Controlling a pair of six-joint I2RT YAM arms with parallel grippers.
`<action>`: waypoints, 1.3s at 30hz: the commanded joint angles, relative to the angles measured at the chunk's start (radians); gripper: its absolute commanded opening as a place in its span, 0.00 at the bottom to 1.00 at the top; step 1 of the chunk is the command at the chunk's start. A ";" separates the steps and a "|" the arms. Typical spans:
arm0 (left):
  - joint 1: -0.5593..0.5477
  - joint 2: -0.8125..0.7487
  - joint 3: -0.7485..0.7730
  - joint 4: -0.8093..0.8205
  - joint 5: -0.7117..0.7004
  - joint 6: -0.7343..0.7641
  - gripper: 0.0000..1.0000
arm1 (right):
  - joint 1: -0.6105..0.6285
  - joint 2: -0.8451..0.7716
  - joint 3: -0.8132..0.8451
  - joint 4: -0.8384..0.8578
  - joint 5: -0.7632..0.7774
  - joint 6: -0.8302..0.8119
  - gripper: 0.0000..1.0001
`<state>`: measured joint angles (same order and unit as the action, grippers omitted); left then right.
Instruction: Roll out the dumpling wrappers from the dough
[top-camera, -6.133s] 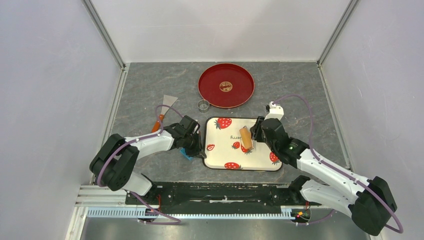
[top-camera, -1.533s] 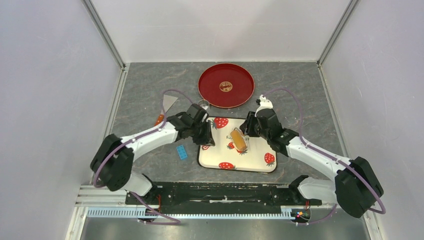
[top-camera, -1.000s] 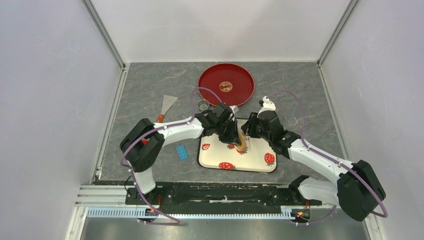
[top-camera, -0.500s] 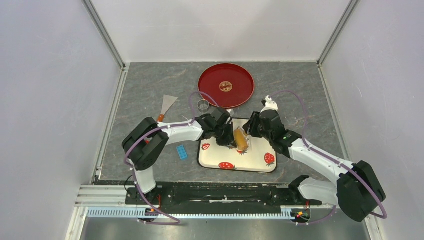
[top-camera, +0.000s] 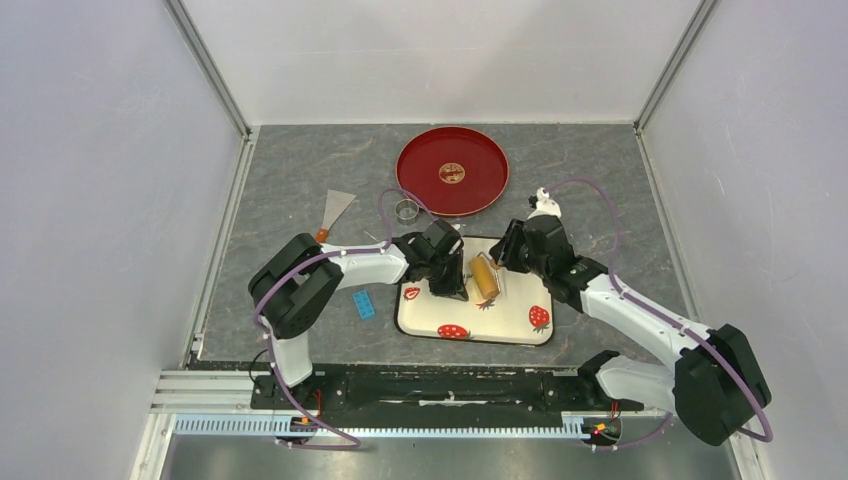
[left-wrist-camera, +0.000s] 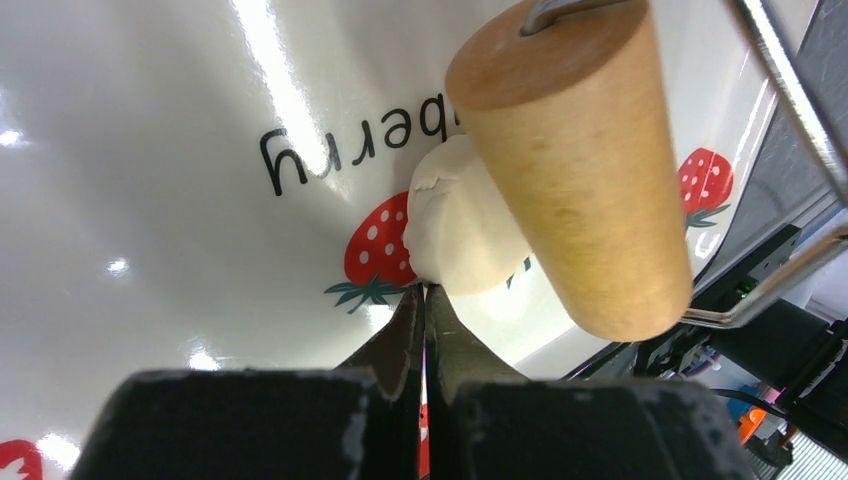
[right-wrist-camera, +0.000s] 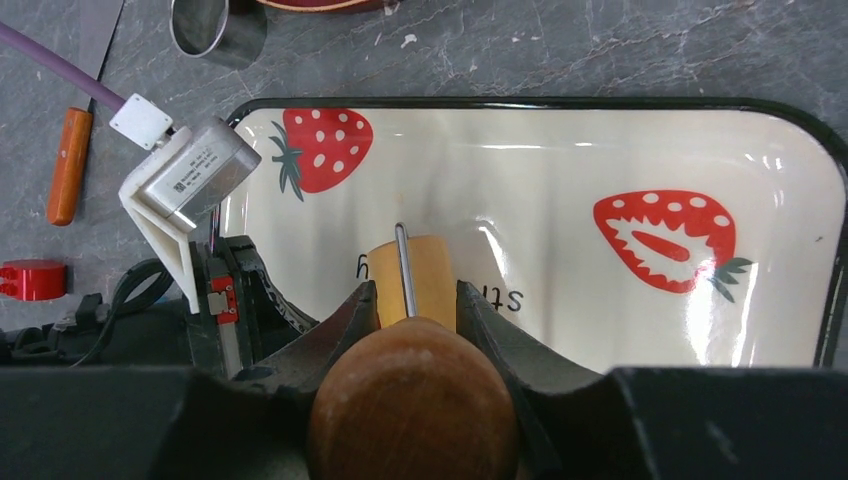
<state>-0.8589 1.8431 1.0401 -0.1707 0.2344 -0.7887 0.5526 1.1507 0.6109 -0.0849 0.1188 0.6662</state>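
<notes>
A lump of pale dough (left-wrist-camera: 455, 235) lies on the strawberry tray (top-camera: 500, 322), partly under the wooden roller (left-wrist-camera: 570, 170). My left gripper (left-wrist-camera: 424, 290) is shut, its tips touching the lump's near edge with nothing between the jaws. It sits just left of the roller (top-camera: 484, 277) in the top view. My right gripper (right-wrist-camera: 415, 292) is shut on the roller's brown handle (right-wrist-camera: 412, 400), with the roller's barrel (right-wrist-camera: 425, 272) held above the tray (right-wrist-camera: 560, 180). No dumpling wrappers are in view.
A red round plate (top-camera: 452, 170) stands behind the tray. A metal ring (top-camera: 405, 210) and a scraper (top-camera: 335, 208) with an orange handle lie at the back left. A blue brick (top-camera: 364, 304) sits left of the tray. Walls enclose three sides.
My left gripper has moved to the right, toward the roller. The right gripper still holds the roller's handle in nearly the same place.
</notes>
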 joint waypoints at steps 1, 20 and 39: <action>0.004 -0.021 0.009 -0.040 -0.063 0.006 0.02 | -0.013 -0.045 0.117 0.001 -0.031 -0.015 0.00; 0.126 -0.338 -0.100 0.014 -0.009 0.110 0.55 | -0.023 0.008 0.233 -0.080 -0.115 -0.169 0.00; 0.320 -0.288 -0.224 -0.239 -0.102 0.236 0.55 | -0.023 0.067 0.294 -0.129 -0.177 -0.322 0.00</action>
<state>-0.5426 1.5120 0.8463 -0.4381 0.1074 -0.5938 0.5327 1.2251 0.8497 -0.2466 -0.0490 0.3927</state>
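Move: The tray's left rim lies about 16 cm to the left hand's left and 3 cm ahead, roughly level in height; the blue block is 25 cm left and 2 cm back. The dough is 4 cm to that hand's right, 2 cm ahead. From the right hand, which holds the rolling pin's handle, the dough is about 6 cm left, 4 cm back and 8 cm below, with the roller 4 cm left, 2 cm back and 5 cm below. Left leaves the dough, arcing 16 cm left to the tray's rim, fingers opening, while right lifts the roller, then partly lowers. ##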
